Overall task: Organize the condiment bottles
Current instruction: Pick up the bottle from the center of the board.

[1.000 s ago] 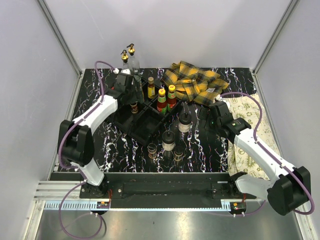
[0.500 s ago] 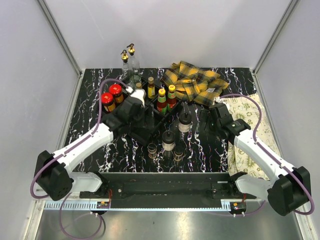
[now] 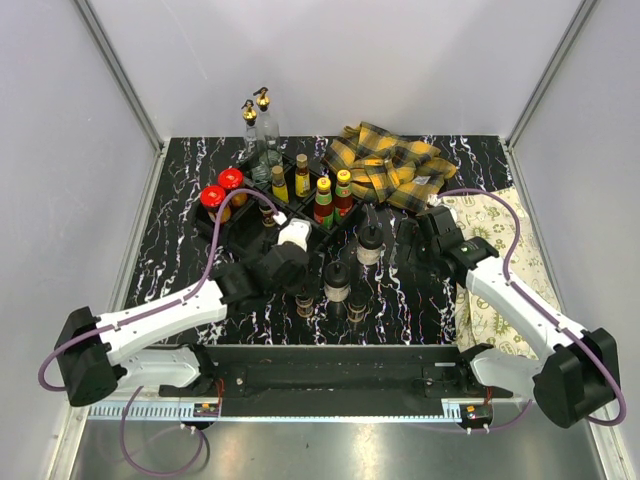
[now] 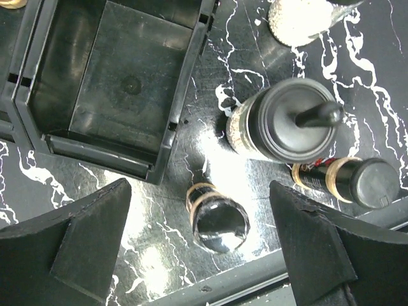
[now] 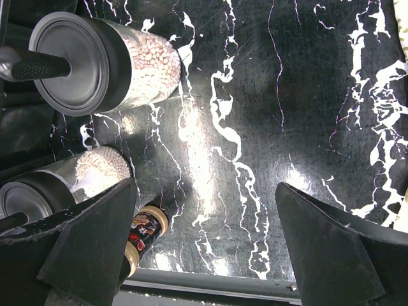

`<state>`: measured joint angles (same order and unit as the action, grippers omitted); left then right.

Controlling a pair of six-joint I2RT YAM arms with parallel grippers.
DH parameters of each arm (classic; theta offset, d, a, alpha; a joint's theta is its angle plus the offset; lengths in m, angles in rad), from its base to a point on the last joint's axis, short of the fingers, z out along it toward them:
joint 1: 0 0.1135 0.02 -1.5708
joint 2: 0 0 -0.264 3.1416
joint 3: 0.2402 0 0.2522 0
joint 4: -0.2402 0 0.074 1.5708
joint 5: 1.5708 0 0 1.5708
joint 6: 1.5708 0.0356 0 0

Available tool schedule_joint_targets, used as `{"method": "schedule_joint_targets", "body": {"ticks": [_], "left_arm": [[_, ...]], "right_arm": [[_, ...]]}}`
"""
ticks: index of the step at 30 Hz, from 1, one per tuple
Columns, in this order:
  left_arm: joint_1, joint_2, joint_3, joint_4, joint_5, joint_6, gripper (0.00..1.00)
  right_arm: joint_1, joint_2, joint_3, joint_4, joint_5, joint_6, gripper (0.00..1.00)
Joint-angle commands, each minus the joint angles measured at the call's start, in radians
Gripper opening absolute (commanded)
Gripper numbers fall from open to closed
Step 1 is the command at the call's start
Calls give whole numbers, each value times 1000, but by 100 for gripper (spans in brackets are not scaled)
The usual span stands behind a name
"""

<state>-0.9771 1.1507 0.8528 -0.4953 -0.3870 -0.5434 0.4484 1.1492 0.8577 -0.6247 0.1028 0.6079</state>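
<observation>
The condiment bottles stand in and around a black tray [image 3: 250, 238]. Two red-lidded jars [image 3: 221, 191] are at its left end and yellow-capped sauce bottles [image 3: 323, 197] along its back. Two clear gold-spouted bottles [image 3: 257, 112] stand in its back corner. Two black-capped shakers [image 3: 337, 281] [image 3: 370, 244] and two small black-capped bottles [image 3: 304, 300] [image 3: 357, 306] stand on the table in front. My left gripper [image 3: 296, 280] [image 4: 199, 191] hangs open above one small bottle [image 4: 217, 221], which sits between its fingers untouched. My right gripper [image 3: 410, 240] [image 5: 204, 191] is open over bare table, right of the shakers [image 5: 95, 64].
A yellow plaid cloth [image 3: 386, 164] lies at the back right and a pale patterned cloth [image 3: 500, 265] along the right edge. The near tray compartment [image 4: 127, 83] holds nothing. The table's metal front rail [image 5: 210, 277] runs close below both grippers.
My left arm pulled back from the tray's far left to the near small bottles, uncovering the red-lidded jars, and its jaws widened. The right arm barely moved.
</observation>
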Motion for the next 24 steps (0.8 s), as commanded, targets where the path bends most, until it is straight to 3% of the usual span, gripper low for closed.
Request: {"method": "schedule_joint_targets", "body": {"ticks": [1,11,17,24], "left_arm": [[-41,-23,-29,26,-90,-30,93],[-81,29,-49,40,-98,-43,91],[-92,67,-63,80,-70,-47,77],[-107,84,-90,109,-47,-85,70]], "right_arm": [[-8,20,27,22,-9,7,100],[-10,56,35,26,-11,9,100],[-10,64,32,26,-12,19,99],[-10,67,32,28,-14,24,100]]}}
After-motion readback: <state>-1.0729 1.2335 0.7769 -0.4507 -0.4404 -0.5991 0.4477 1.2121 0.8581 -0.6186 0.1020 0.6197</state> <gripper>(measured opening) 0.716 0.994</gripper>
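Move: The left hand, open and empty, is above and a little beyond the small black-capped bottle, whose middle lies about 8 cm below it, 3 cm back and 1 cm to its right. The black-lidded jar stands some 4 cm farther out than that bottle and 8 cm to its right, and the second small bottle about 9 cm right of the jar's near side, roughly 13 cm right of this hand and 4 cm back. The tray's nearest corner is about 2 cm ahead of the hand and 3 cm to its left. From the right hand the bottle lies some 24 cm left and 9 cm back. The left hand sinks about 4.5 cm onto the small black-capped bottle while easing back some 2 cm towards its own base, clear of the black-lidded jar on its right, with the wrist rolling only about 5 degrees so that the fingers keep their slant forward and down. Wide open for the first half of the descent, the fingers then begin to draw together on either side of the cap, giving up roughly a fifth of their opening; a gap is still left around the cap and no touch can be seen. ##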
